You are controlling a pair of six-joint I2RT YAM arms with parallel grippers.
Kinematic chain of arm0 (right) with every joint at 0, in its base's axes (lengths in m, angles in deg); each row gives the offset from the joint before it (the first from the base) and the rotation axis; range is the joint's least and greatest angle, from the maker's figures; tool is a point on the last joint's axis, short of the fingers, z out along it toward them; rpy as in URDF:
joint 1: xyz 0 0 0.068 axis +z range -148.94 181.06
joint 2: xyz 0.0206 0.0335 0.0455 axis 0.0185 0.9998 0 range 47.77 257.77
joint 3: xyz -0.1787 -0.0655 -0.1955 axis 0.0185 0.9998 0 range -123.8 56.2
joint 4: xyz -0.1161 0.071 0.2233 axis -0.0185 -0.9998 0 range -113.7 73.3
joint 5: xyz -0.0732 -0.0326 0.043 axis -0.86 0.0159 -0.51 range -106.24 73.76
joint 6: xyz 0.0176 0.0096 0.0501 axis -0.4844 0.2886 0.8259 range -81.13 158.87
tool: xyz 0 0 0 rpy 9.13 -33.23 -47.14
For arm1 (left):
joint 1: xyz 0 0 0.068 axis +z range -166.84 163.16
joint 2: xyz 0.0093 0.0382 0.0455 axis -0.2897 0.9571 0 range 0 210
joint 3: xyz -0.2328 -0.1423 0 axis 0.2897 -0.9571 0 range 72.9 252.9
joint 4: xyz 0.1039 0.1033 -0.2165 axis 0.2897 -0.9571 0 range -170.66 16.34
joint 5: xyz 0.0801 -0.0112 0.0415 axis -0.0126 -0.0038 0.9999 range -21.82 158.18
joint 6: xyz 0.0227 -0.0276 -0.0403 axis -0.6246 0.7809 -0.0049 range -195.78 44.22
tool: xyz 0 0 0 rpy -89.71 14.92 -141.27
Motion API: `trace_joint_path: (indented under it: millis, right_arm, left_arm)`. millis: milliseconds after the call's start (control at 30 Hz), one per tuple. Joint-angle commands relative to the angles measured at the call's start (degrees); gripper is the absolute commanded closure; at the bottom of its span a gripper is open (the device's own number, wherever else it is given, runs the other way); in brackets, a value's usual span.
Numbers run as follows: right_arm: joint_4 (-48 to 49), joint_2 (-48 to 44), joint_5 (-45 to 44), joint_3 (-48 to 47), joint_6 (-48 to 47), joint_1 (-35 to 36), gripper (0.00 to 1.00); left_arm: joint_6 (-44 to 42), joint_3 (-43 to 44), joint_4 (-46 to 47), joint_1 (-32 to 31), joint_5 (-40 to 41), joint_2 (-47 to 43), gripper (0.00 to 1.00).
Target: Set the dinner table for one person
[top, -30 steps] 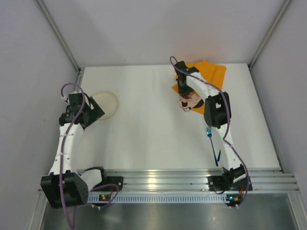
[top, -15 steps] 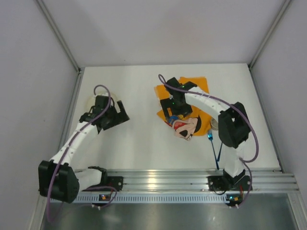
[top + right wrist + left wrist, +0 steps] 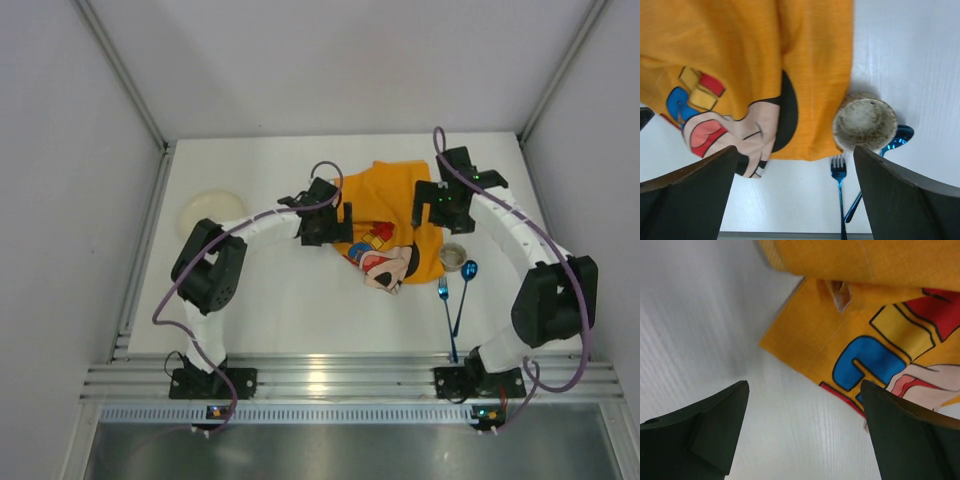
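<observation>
The orange Mickey Mouse placemat (image 3: 385, 225) lies rumpled and partly folded on the white dinner table (image 3: 290, 300), right of centre. My left gripper (image 3: 325, 225) hovers at the cloth's left edge, open, with only bare tabletop between its fingers (image 3: 804, 390); the cloth's corner (image 3: 855, 330) lies just beyond them. My right gripper (image 3: 440, 205) hangs open over the cloth's right side, holding nothing (image 3: 795, 152). The cloth (image 3: 740, 60) fills that view's upper left.
A small speckled cup (image 3: 453, 255) (image 3: 865, 123) stands against the cloth's right edge. A blue fork (image 3: 446, 315) (image 3: 839, 185) and a blue spoon (image 3: 466, 280) (image 3: 897, 137) lie near the front right. A cream plate (image 3: 212, 212) sits at the far left.
The right gripper has opened and let go of the placemat, then moved right. The left arm has swung from the plate over to the cloth's left edge.
</observation>
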Motion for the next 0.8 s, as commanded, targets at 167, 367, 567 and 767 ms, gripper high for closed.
trace_joint_path:
  millis: [167,367,567,767]
  right_arm:
    - [5.8,2.5,10.9,-1.6,-1.0,-12.7,0.0]
    - [8.5,16.4,17.3,-11.1,3.5,-17.4,0.0]
    - [8.3,31.4,19.9,-19.8,5.2,-17.4,0.13]
    - [11.2,33.0,21.0,-14.6,6.4,-17.5,0.41]
  left_arm:
    - [-0.3,11.1,0.4,-0.4,3.0,10.2,0.06]
    - [-0.9,15.3,-3.2,-1.8,3.8,14.4,0.28]
    - [0.0,13.8,-2.9,-1.8,3.8,12.8,0.83]
    - [0.1,12.8,-3.7,-1.8,5.3,10.7,1.0]
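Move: From the left hand, low over the table, the left-hand corner of the orange cloth's lower layer is about 4 cm ahead, 3 cm right and 3 cm below. The printed face lies some 13 cm right and 4 cm back, the plate 27 cm left and 7 cm ahead. The right hand's goal, the cloth's right edge, is about 12 cm ahead, 4 cm right and 13 cm below; the cup stands 6 cm to that hand's right, level with it, the fork 15 cm back and 5 cm right. The left fingers shut fully on the orange cloth's left-hand corner, pinching it after the hand slides about 5 cm forward and right and sinks 2.5 cm. The open right hand first swings right, then reaches 12 cm forward and drops 11 cm past the cup to straddle the cloth's right edge, rolling its left side up nearly 20 degrees, turning a little clockwise and beginning to close. ##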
